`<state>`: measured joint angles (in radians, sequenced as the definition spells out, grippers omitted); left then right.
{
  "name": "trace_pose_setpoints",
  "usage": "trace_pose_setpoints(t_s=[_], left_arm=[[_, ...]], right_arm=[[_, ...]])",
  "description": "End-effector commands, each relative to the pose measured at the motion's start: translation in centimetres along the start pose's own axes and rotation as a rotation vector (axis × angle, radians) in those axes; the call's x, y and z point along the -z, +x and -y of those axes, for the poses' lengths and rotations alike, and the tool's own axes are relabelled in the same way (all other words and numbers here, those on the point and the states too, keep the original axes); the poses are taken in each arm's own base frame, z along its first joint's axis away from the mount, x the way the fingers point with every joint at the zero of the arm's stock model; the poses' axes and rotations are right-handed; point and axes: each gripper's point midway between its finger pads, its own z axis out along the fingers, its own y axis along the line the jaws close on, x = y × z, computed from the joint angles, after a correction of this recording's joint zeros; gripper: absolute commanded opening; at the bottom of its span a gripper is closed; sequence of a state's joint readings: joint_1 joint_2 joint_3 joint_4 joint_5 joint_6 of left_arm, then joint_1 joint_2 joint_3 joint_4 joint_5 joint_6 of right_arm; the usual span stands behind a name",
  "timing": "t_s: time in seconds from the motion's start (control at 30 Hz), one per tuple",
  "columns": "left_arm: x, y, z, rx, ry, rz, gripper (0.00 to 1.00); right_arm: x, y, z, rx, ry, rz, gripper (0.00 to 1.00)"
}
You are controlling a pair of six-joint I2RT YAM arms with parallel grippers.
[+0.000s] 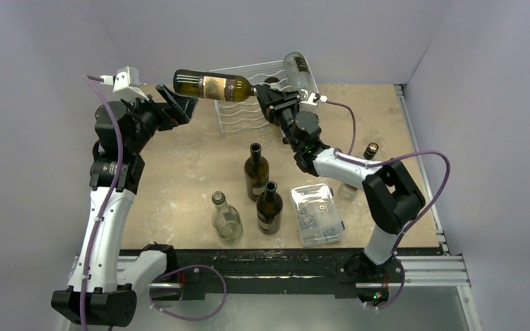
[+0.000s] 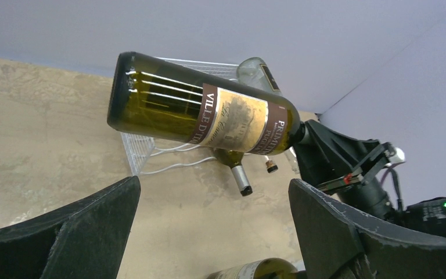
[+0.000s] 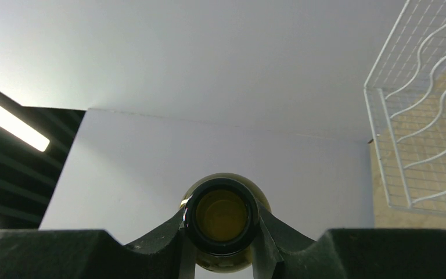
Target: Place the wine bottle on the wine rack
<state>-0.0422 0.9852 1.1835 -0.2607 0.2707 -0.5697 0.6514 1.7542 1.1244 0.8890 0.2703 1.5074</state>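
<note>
The wine bottle (image 1: 210, 85), dark green with a tan and brown label, hangs level in the air over the left part of the white wire wine rack (image 1: 245, 114). My right gripper (image 1: 266, 96) is shut on its neck; in the right wrist view the bottle mouth (image 3: 223, 215) sits between the pads of the gripper (image 3: 223, 232), with the rack (image 3: 424, 133) at right. My left gripper (image 1: 179, 103) stands open just beyond the bottle's base, not touching it. The left wrist view shows the bottle (image 2: 209, 116) above the wide-open gripper (image 2: 213, 183) and the rack (image 2: 136, 151) behind.
A clear bottle (image 1: 298, 69) lies on the rack's right top. Two dark bottles (image 1: 256, 171) (image 1: 270, 207) and a clear one (image 1: 226, 217) stand mid-table. A clear plastic box (image 1: 316, 214) lies near the front, and a small bottle (image 1: 370, 150) stands at right.
</note>
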Motion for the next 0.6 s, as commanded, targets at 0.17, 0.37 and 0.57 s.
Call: trace_pose_setpoints(t_s=[0.17, 0.37, 0.57], left_arm=[[-2.6, -0.2, 1.3, 0.258, 0.220, 0.001, 1.00], [-4.2, -0.3, 0.3, 0.380, 0.310, 0.039, 1.00], [-4.3, -1.1, -0.3, 0.451, 0.362, 0.161, 1.00]], right_arm=[[1.6, 0.4, -10.8, -0.367, -0.426, -0.035, 0.00], [1.7, 2.6, -11.2, -0.414, -0.440, -0.080, 0.00], [2.1, 2.9, -11.6, -0.399, -0.450, -0.089, 0.00]])
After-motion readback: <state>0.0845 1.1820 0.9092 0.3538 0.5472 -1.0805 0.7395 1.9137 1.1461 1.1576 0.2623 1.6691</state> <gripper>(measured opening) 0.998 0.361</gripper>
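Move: The right hand holds the wine bottle by its neck, the body's middle some 14 cm to its left and 2 cm ahead; the open left gripper it is heading for stands about 21 cm to its left, 10 cm back and 5 cm higher. The wine rack lies 10 cm ahead, 3 cm right and far below. From the left hand, the bottle's middle is about 10 cm ahead, 7 cm to the right, near its own height. Right hand carries the bottle about 5 cm left while the open left reaches forward and down towards it. ##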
